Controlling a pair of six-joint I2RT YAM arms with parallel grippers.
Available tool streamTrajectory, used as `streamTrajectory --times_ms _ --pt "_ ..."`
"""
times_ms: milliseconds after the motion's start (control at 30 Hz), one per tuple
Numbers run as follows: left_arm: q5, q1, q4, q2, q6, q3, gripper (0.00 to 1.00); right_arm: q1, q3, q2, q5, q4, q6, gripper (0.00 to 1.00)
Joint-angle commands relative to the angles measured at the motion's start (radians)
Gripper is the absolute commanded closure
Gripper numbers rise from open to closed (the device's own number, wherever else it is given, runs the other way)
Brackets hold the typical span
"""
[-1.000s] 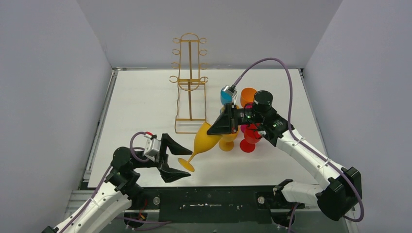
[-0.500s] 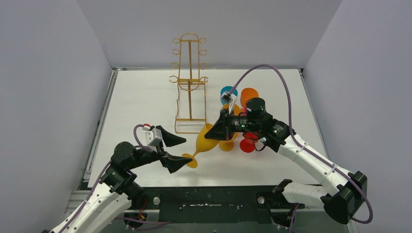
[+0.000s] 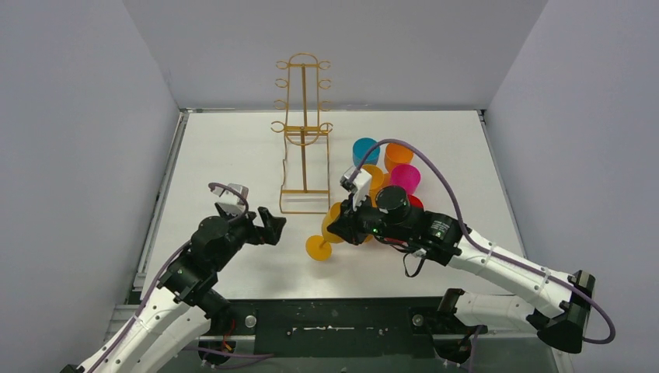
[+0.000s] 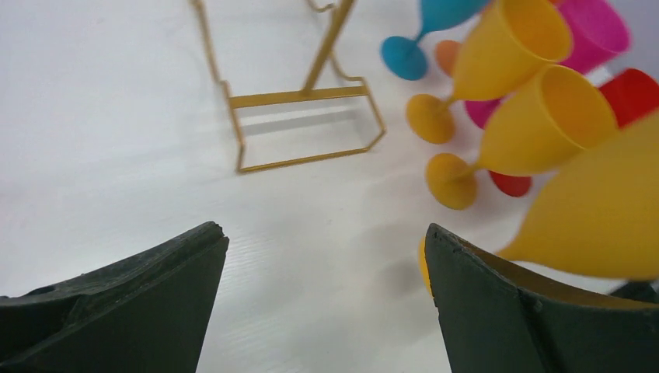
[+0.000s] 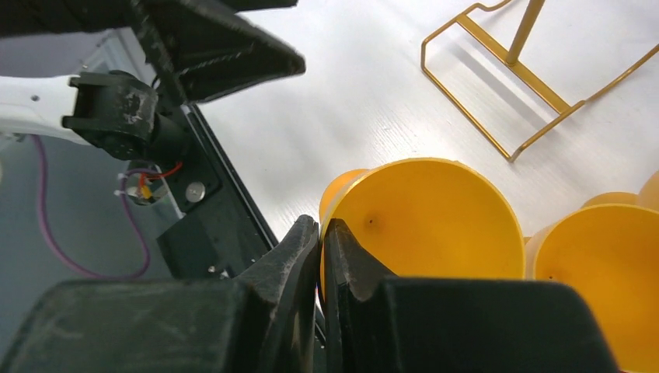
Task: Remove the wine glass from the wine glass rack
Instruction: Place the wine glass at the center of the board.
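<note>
The gold wire wine glass rack stands at the back of the table with nothing hanging on it; its base also shows in the wrist views. A yellow wine glass stands nearly upright in front of the rack base, its foot low over the table. My right gripper is shut on the rim of this glass, one finger inside the bowl and one outside. My left gripper is open wide just left of the glass and touches nothing. The glass's foot peeks out behind its right finger.
Several other glasses stand grouped right of the rack: two yellow, a blue one, an orange one, a pink one and a red one. White walls close the table on three sides.
My left gripper has opened wider and drawn back left, away from the glass's foot. The right arm has swung the yellow glass from tilted to nearly upright and lowered it.
</note>
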Motion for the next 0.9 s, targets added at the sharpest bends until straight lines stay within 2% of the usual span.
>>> streamTrajectory --times_ms 0,133,233,533,867 --pt "-0.303 0.02 -0.219 0.074 -0.096 0.11 0.03 0.094 0.013 0.012 0.234 0.011 -0.096 1.0" --pt "-0.277 0.052 -0.276 0.139 -0.109 0.141 0.02 0.175 0.033 0.066 0.386 -0.013 -0.14 1.0" --pt "-0.261 0.095 -0.28 0.157 -0.118 0.145 0.03 0.208 0.053 0.118 0.446 -0.041 -0.148 1.0" --pt "-0.121 0.279 -0.291 0.202 -0.119 0.16 0.03 0.218 0.08 0.24 0.471 -0.017 -0.104 1.0" --pt "-0.062 0.293 -0.295 0.162 -0.097 0.15 0.03 0.217 0.088 0.302 0.54 0.005 -0.093 1.0"
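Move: The last yellow wine glass is already pinched by its rim in the right hand; its standing place is some 4 cm ahead, 1 cm left and 25 cm below that hand. The front standing yellow glass is about 9 cm ahead and 7 cm to the right, its middle 17 cm below; the red glass is level with it, 10 cm farther right. The rack's near foot bar lies roughly 15 cm ahead, 10 cm left and 25 cm below. The glass's standing place is about 2 cm ahead, 19 cm right and 20 cm below the left hand. The held yellow glass is lowered about 10 cm towards the board beside the front yellow glass. The right hand keeps its pinch on the rim and tips some 25 degrees, bringing its fingers more steeply down. The empty left hand withdraws about 9 cm left and sinks 6 cm, turning counter-clockwise and tipping down with its fingers still wide open. ##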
